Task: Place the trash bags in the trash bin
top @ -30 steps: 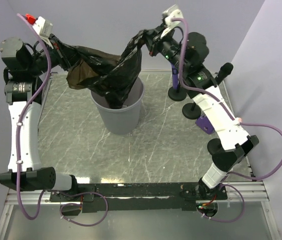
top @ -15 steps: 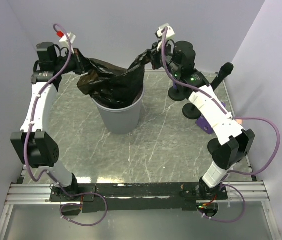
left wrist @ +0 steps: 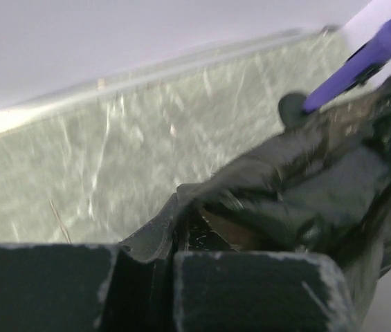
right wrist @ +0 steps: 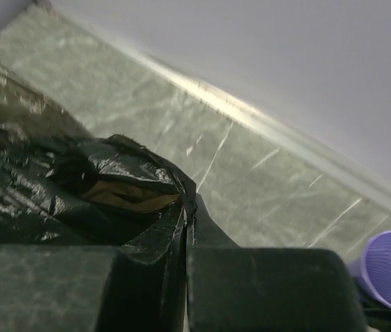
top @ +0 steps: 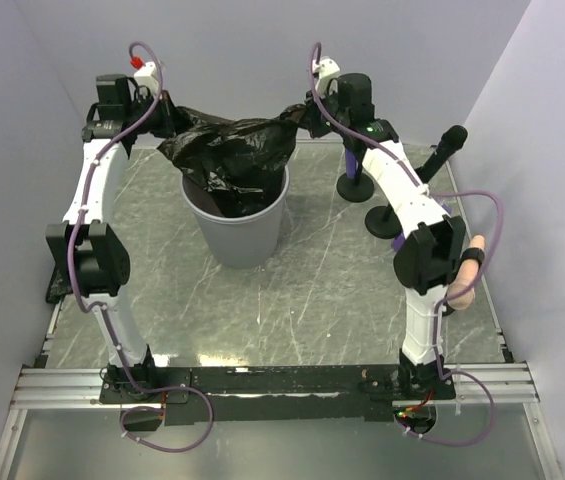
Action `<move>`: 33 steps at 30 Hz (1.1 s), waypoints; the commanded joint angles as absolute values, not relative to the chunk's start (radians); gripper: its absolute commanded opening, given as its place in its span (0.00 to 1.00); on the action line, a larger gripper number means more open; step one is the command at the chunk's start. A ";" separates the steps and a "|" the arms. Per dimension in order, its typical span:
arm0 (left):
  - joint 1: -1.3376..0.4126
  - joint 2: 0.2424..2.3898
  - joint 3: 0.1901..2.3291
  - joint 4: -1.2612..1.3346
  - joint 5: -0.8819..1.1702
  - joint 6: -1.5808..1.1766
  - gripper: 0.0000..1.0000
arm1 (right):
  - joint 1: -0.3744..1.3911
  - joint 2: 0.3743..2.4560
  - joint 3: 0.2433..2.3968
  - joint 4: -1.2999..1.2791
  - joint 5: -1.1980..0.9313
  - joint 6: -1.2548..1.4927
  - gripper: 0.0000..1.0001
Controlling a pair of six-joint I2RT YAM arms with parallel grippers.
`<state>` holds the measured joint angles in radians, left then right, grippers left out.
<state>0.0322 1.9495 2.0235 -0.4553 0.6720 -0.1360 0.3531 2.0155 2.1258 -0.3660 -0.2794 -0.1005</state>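
Note:
A black trash bag (top: 230, 150) hangs stretched between both grippers, its lower part down inside the light grey trash bin (top: 236, 235) at the table's back middle. My left gripper (top: 169, 112) is shut on the bag's left edge, above and left of the bin's rim. On the other side, my right gripper (top: 302, 116) is shut on the bag's right edge, above and right of the rim. In the left wrist view the black film (left wrist: 299, 187) is pinched between the jaws (left wrist: 174, 238). The right wrist view shows the bag (right wrist: 105, 183) clamped at my right gripper (right wrist: 189, 214).
Two black round-based stands (top: 362, 185) with purple and black handles stand right of the bin, and a purple object (top: 409, 245) lies behind the right arm. The purple handle (left wrist: 361, 59) shows in the left wrist view. Grey walls close in behind and on both sides.
Both arms have lowered, bringing the grippers closer to the bin. The bag has sunk deeper into the bin and spread across its mouth.

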 commanded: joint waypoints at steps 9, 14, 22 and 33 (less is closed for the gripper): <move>0.067 1.927 1.938 -0.764 0.781 -0.052 0.14 | 0.284 1.953 2.017 -0.589 -0.509 -0.023 0.01; 0.112 1.896 1.858 -0.856 0.848 -0.031 0.27 | 0.272 1.902 1.899 -0.617 -0.646 -0.002 0.14; 0.205 1.862 1.919 -0.839 0.919 -0.060 0.51 | 0.216 1.836 1.939 -0.675 -0.695 0.019 0.40; 0.200 1.675 1.899 -0.532 1.054 0.076 0.83 | 0.184 1.749 1.937 -0.502 -0.862 -0.060 0.62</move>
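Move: The bin's middle lies about 15 cm back and 14 cm to the right of the left hand, roughly 18 cm down. From the right hand it is some 16 cm back and 16 cm left, as far down. Both hands still pinch the black bag, already sagging into the bin's mouth. The purple microphone stand is level with the right hand, 12 cm to its right; the black stand is about 19 cm right and 9 cm back. Lower both grippers together about 11 cm while drawing them back some 8 cm towards the bin, tipping the fingers down about 30 degrees. Open them, the left sooner than the right, to let go of the bag's ends. Then raise both almost to the starting height, spreading them outwards, and let the fingertips level off partly. ##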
